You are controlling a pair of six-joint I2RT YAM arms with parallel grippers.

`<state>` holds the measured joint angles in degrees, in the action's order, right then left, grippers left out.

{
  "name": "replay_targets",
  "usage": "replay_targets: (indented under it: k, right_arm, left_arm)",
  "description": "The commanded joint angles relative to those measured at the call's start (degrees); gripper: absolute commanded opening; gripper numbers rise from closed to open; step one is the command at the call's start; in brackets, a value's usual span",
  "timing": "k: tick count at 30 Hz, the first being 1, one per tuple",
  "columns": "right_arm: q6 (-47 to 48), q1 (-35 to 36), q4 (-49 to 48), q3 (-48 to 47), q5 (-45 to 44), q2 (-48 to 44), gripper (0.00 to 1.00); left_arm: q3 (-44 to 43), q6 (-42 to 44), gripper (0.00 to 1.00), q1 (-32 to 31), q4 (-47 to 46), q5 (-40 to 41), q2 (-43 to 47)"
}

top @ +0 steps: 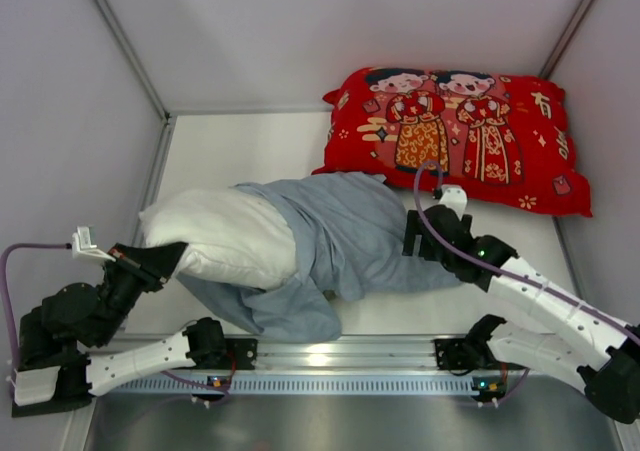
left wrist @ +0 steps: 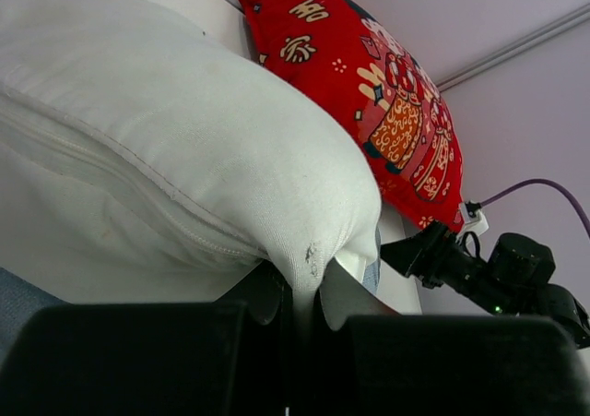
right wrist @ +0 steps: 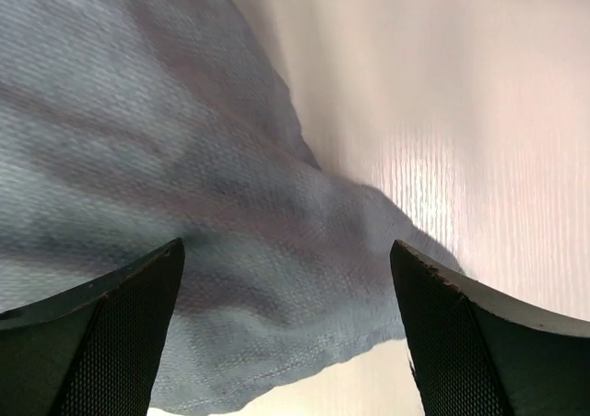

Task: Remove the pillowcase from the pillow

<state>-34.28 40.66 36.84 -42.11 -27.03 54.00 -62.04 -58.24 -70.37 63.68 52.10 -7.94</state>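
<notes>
The white pillow (top: pixel 215 233) lies at the left of the table, its right half still inside the blue-grey pillowcase (top: pixel 350 236). My left gripper (top: pixel 172 259) is shut on the pillow's bare near-left corner; in the left wrist view that corner (left wrist: pixel 313 250) is pinched between the jaws of the left gripper (left wrist: pixel 309 296). My right gripper (top: pixel 413 233) stands at the pillowcase's right edge. From the right wrist, the right gripper (right wrist: pixel 288 333) is wide open just above the cloth's hem (right wrist: pixel 277 361), with nothing held.
A red pillow (top: pixel 455 136) printed with two cartoon figures lies at the back right, close behind the right arm. White walls enclose the table (top: pixel 230 146) on three sides. A metal rail (top: pixel 330 356) runs along the near edge.
</notes>
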Motion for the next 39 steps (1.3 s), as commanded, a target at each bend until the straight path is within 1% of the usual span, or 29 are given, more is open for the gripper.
replay_targets:
  k: [1, 4, 6, 8, 11, 12, 13, 15, 16, 17, 18, 21, 22, 23, 24, 27, 30, 33, 35, 36, 38, 39]
  right_arm:
    - [-5.9, -0.8, 2.3, 3.1, -0.3, -2.2, 0.88]
    - [-8.0, -1.0, 0.0, 6.3, -0.7, -2.4, 0.89]
    - [-9.0, -2.0, -0.5, 7.0, -2.1, -0.2, 0.89]
    - [-9.5, -3.0, -2.5, 8.4, -1.2, 1.7, 0.89]
    - [-9.8, -4.1, -6.9, 11.9, 4.7, 3.4, 0.86]
    - [-10.0, -4.4, -10.2, 12.7, 7.7, 4.1, 0.83]
    - [-10.2, -4.4, -11.5, 14.1, 9.2, 4.9, 0.76]
    - [-10.6, -4.4, -15.4, 15.1, 12.9, 7.3, 0.67]
    - [-10.7, -4.4, -16.4, 16.1, 14.1, 7.9, 0.56]
    - [-11.3, -4.5, -17.1, 16.4, 14.6, 8.7, 0.49]
    - [-11.8, -4.5, -18.2, 16.8, 15.4, 8.8, 0.35]
    - [-12.8, -4.5, -18.8, 18.0, 14.9, 7.5, 0.20]
    - [-12.9, -4.5, -18.8, 18.5, 14.5, 6.9, 0.10]
    - [-12.8, -4.5, -18.7, 18.6, 13.9, 5.9, 0.03]
    - [-12.7, -4.5, -18.3, 18.6, 12.7, 5.2, 0.00]
    - [-11.7, -4.4, -17.3, 17.9, 10.9, 2.7, 0.00]
    - [-10.4, -4.5, -15.4, 14.3, 9.0, -0.5, 0.00]
    - [-7.7, -4.5, -15.1, 8.4, 8.9, -4.9, 0.00]
    - [-4.8, -4.4, -14.7, 2.4, 9.0, -7.1, 0.00]
    - [-3.9, -4.5, -13.0, -2.1, 9.1, -7.6, 0.00]
    - [-2.5, -4.4, -10.5, -6.6, 10.5, -8.8, 0.00]
    - [-1.6, -4.4, -10.4, -6.8, 11.4, -10.4, 0.00]
  left_arm:
    - [-1.7, 0.8, 0.00, 0.1, -2.8, -0.1, 0.7]
    - [-1.9, 0.8, 0.00, 0.1, -2.6, 0.3, 1.1]
    - [-2.1, 0.9, 0.00, 0.1, -2.6, 0.4, 1.0]
    - [-2.3, 1.1, 0.00, 0.1, -2.7, -0.1, 0.7]
    - [-2.5, 1.1, 0.00, 0.1, -2.7, -0.3, 0.7]
    - [-2.5, 1.1, 0.00, 0.1, -2.8, -0.3, 0.7]
    - [-2.3, 0.9, 0.00, 0.1, -2.6, -0.3, 0.7]
    - [-2.1, 0.8, 0.00, 0.1, -2.6, -0.3, 0.8]
    - [-2.0, 0.7, 0.00, 0.1, -2.6, -0.4, 0.7]
    - [-1.9, 0.7, 0.00, 0.1, -2.7, -0.4, 0.7]
    - [-1.9, 0.5, 0.00, 0.1, -2.6, -0.4, 0.7]
    - [-2.0, 0.3, 0.00, 0.1, -2.7, -0.7, 0.5]
    - [-2.0, 0.4, 0.00, 0.1, -2.7, -0.7, 0.5]
    - [-1.9, 0.2, 0.00, 0.1, -2.6, -0.8, 0.6]
    - [-1.9, 0.1, 0.00, 0.1, -2.7, -0.9, 0.5]
    - [-1.8, -0.1, 0.00, 0.1, -2.6, -0.9, 0.3]
    - [-1.4, -0.3, 0.00, 0.1, -2.6, -0.8, 0.0]
    - [-1.1, -0.8, 0.00, 0.1, -2.6, -0.8, 0.1]
    - [-0.6, -1.0, 0.00, 0.1, -2.6, -0.9, 0.3]
    - [-0.4, -1.2, 0.00, 0.1, -2.7, -0.9, 0.4]
    - [-0.2, -1.4, 0.00, 0.1, -2.7, -0.8, 0.6]
    - [0.0, -1.5, 0.00, 0.1, -2.7, -0.7, 0.6]
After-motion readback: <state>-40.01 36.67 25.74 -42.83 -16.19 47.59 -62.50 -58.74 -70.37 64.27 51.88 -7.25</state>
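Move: The right hand is open above the right end of the grey-blue pillowcase; the middle of that end lies about 12 cm below it, some 2 cm back and a centimetre to its left. From this hand the red pillow's middle is roughly 30 cm ahead and 14 cm right, and the bare white pillow's middle some 38 cm left and a couple ahead. From the left hand, the pillowcase's right end is about 8 cm ahead, 52 cm right and 31 cm below. The right hand sinks about 11 cm towards the right end of the pillowcase, drawing back some 3 cm and tipping its fingers down about 15 degrees, and shuts fully low over the cloth before rising some 17 cm, forward and slightly left, with the fingers tilting up again and the hand's left side rising. The left hand stays high, keeping its pinch on the white pillow's corner; the right fingers, closed all the way, show no cloth between them at the end. ##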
